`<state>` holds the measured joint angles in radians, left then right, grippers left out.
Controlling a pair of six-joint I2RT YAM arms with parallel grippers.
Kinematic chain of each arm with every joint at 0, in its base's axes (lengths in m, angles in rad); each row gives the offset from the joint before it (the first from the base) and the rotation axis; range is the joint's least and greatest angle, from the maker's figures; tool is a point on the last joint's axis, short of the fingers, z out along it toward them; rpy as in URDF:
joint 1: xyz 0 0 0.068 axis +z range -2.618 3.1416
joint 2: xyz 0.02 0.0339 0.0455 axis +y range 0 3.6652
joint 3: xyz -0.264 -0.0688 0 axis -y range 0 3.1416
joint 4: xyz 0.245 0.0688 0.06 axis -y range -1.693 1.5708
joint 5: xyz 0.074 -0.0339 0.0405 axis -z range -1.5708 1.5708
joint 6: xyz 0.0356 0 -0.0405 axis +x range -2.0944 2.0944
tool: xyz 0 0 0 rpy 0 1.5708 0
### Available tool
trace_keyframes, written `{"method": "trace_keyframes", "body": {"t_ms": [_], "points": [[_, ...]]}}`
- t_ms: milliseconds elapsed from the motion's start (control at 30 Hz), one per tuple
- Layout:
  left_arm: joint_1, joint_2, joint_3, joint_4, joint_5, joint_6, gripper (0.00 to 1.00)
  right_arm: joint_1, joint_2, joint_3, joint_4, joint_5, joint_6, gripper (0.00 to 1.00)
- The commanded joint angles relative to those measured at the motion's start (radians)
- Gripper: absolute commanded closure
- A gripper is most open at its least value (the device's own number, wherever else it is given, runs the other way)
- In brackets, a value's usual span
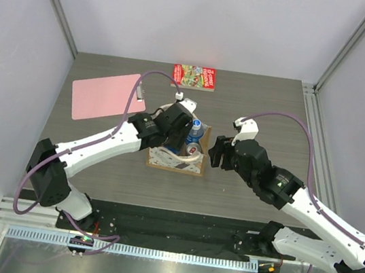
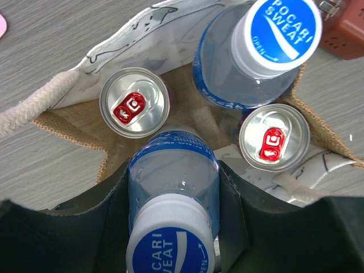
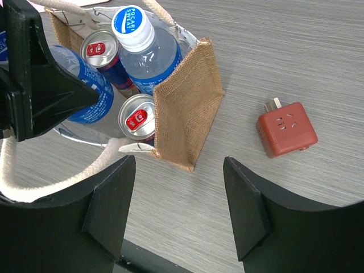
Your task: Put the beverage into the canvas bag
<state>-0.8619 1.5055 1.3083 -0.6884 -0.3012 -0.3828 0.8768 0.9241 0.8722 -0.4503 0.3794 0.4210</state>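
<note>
The canvas bag (image 1: 191, 167) stands at the table's middle, its cream rim (image 2: 74, 85) and tan side (image 3: 185, 111) showing. Inside stand two red-tabbed cans (image 2: 135, 102) (image 2: 274, 137) and one Pocari Sweat bottle (image 2: 267, 45). My left gripper (image 2: 173, 176) is shut on a second Pocari Sweat bottle (image 2: 173, 227), which leans down into the bag's mouth between the cans; it also shows in the right wrist view (image 3: 85, 85). My right gripper (image 3: 179, 165) is open and empty, just right of the bag (image 1: 216, 152).
A red plug adapter (image 3: 286, 129) lies on the table right of the bag, also seen in the left wrist view (image 2: 341, 28). A pink clipboard (image 1: 103, 95) lies at the back left. A red printed book (image 1: 194, 76) lies at the back edge.
</note>
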Motion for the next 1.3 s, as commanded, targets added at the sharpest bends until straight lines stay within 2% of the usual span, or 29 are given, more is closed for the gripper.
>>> {"method": "trace_keyframes", "body": {"t_ms": [0, 33, 67, 267, 533, 567, 633, 667, 733, 767, 967, 1100, 1267], "points": [[-0.011, -0.014, 0.000, 0.076, -0.072, -0.018, 0.75, -0.001, -0.024, -0.001, 0.021, 0.023, -0.002, 0.32], [-0.009, -0.016, -0.003, 0.079, -0.073, -0.027, 0.70, 0.001, -0.024, -0.002, 0.021, 0.023, 0.001, 0.32], [-0.009, -0.016, -0.013, 0.081, -0.073, -0.033, 0.51, -0.001, -0.027, -0.002, 0.021, 0.024, -0.001, 0.32], [-0.020, -0.062, -0.007, 0.075, -0.062, -0.057, 0.21, 0.001, -0.024, 0.002, 0.019, 0.023, 0.001, 0.32], [-0.019, -0.140, 0.083, 0.007, -0.015, -0.074, 0.12, 0.001, -0.014, 0.031, 0.015, 0.003, 0.010, 0.30], [-0.019, -0.155, 0.097, -0.015, -0.015, -0.068, 0.06, -0.001, -0.013, 0.036, 0.012, 0.004, 0.010, 0.29], [-0.019, -0.169, 0.138, -0.043, -0.021, -0.061, 0.03, -0.001, -0.013, 0.056, -0.002, 0.007, 0.015, 0.26], [-0.019, -0.179, 0.150, -0.062, -0.029, -0.056, 0.01, 0.001, -0.014, 0.062, -0.008, 0.013, 0.018, 0.19], [-0.019, -0.214, 0.173, -0.075, -0.036, -0.044, 0.00, 0.001, -0.019, 0.083, -0.025, 0.018, 0.022, 0.13], [-0.019, -0.244, 0.178, -0.082, -0.039, -0.041, 0.00, 0.001, -0.022, 0.093, -0.031, 0.022, 0.024, 0.00], [-0.017, -0.387, 0.158, -0.054, -0.053, -0.022, 0.00, -0.001, -0.022, 0.204, -0.113, 0.099, 0.067, 0.00], [-0.019, -0.517, 0.076, -0.010, -0.157, -0.021, 0.00, 0.001, -0.045, 0.238, -0.116, 0.066, 0.056, 0.00], [-0.019, -0.651, 0.017, 0.012, -0.203, -0.021, 0.00, -0.001, -0.094, 0.278, -0.129, 0.090, 0.068, 0.00]]}}
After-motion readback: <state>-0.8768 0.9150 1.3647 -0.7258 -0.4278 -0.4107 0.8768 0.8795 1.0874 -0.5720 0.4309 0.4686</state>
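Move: The left hand grips the upright bottle inside the canvas bag, whose middle is about 2 cm ahead, 3 cm right and 9 cm below. The back can stands about 6 cm ahead and 8 cm below, the other bottle about 5 cm ahead and 8 cm right, and the front can level with the hand, 8 cm right. From the right hand, the bag is about 1 cm ahead, 14 cm left and 14 cm below. Left hand opens wide, releasing the bottle, rises about 20 cm, then veers left and back; right opens, rising 8 cm. ##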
